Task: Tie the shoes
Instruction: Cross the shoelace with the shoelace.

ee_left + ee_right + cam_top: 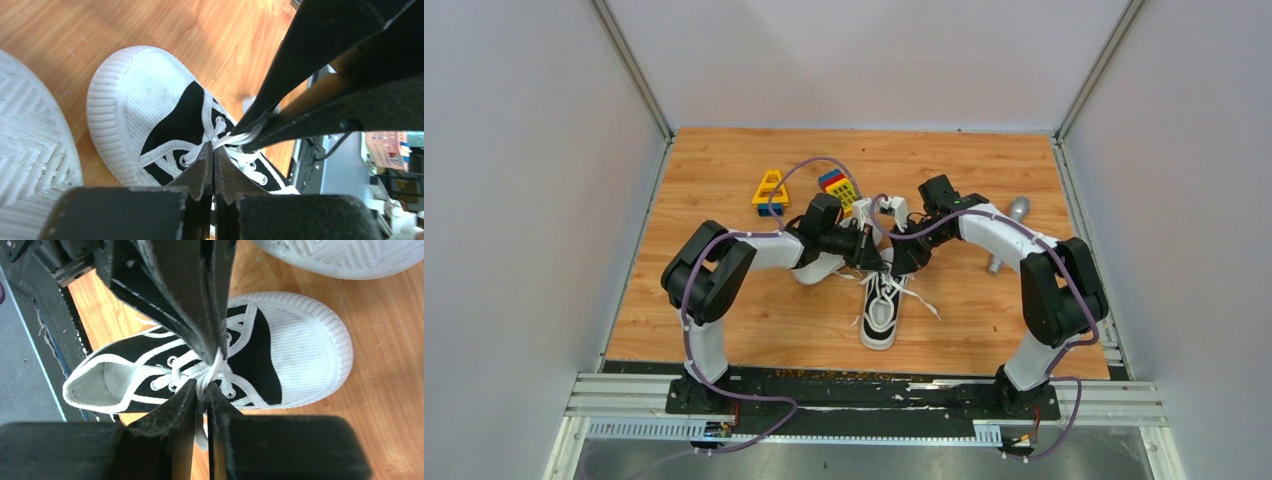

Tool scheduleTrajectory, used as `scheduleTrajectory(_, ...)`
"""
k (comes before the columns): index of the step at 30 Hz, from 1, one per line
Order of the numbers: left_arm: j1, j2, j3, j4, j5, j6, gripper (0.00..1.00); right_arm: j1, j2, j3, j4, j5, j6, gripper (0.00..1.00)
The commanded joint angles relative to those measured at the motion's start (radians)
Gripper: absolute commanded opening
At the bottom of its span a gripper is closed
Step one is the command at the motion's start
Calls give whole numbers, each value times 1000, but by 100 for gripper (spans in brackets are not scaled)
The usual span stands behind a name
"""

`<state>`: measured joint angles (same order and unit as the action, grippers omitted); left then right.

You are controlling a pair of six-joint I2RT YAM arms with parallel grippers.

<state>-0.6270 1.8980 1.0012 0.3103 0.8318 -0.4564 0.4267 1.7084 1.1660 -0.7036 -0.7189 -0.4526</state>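
One black sneaker [879, 322] with a white toe cap stands upright on the wood table, toe toward the back. It also shows in the left wrist view [150, 95] and the right wrist view [295, 355]. My left gripper [874, 255] is shut on a white lace [200, 150] just above the eyelets [214, 150]. My right gripper [904, 262] faces it and is slightly open around another strand of lace [212, 367] over the same spot [202, 388]. The second sneaker [821, 268] lies sole up under my left arm; its white sole shows in both wrist views [25, 150] [345, 255].
Colourful toy blocks [770, 190] [839, 187] sit behind the left arm. A grey metal cylinder [1014, 213] lies at the back right. Loose lace ends [924, 303] trail right of the upright sneaker. White walls enclose the table on three sides.
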Motion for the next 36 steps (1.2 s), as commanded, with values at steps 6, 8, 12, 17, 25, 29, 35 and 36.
scheduleTrajectory(6,-25,-62,-55,118,-74,64,0,4,19,108,-201,-146,82,27)
scheduleTrajectory(8,-30,-61,-65,152,-61,55,0,-20,47,130,-211,-207,120,30)
scheduleTrajectory(12,-33,-67,-82,194,-47,54,0,-68,58,172,-224,-224,111,35)
scheduleTrajectory(17,-32,-58,-104,254,-24,35,0,-141,99,212,-306,-187,37,38)
scheduleTrajectory(25,-31,-41,-94,304,37,17,0,-177,51,131,-315,-189,-198,46)
scheduleTrajectory(29,-31,-40,-78,283,65,27,0,-174,-25,45,-280,-181,-398,52)
scheduleTrajectory(35,-32,-58,-56,161,79,81,0,-156,-41,30,-270,-138,-431,54)
scheduleTrajectory(36,-32,-63,-47,116,77,95,0,-156,-51,15,-267,-142,-420,55)
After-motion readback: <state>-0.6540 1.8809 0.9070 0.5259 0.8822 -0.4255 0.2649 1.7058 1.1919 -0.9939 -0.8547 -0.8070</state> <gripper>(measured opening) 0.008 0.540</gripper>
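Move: Both hands hover over the shoe's lacing, each still with shoelace in its fingertips. The left fingers pinch it right at their tips, about 2 cm to the right hand's left and 1 cm farther out. From the right hand the laced shoe's middle is about 6 cm back, 2 cm left and 5 cm down; the loose lace end lies roughly 8 cm right, 8 cm back and 8 cm down. The upturned white shoe sits some 11 cm left and 4 cm farther out. The right fingers let go of the shoelace, opening to about half, and the hand backs off some 2 cm, lifts nearly 4 cm and arcs forward and to the right. It then comes down and back beside the shoe, ending about 5 cm right of its start, fingers apart. The left fingers keep their pinch on the lace, dipping slightly, then easing back about 2 cm and rising. ##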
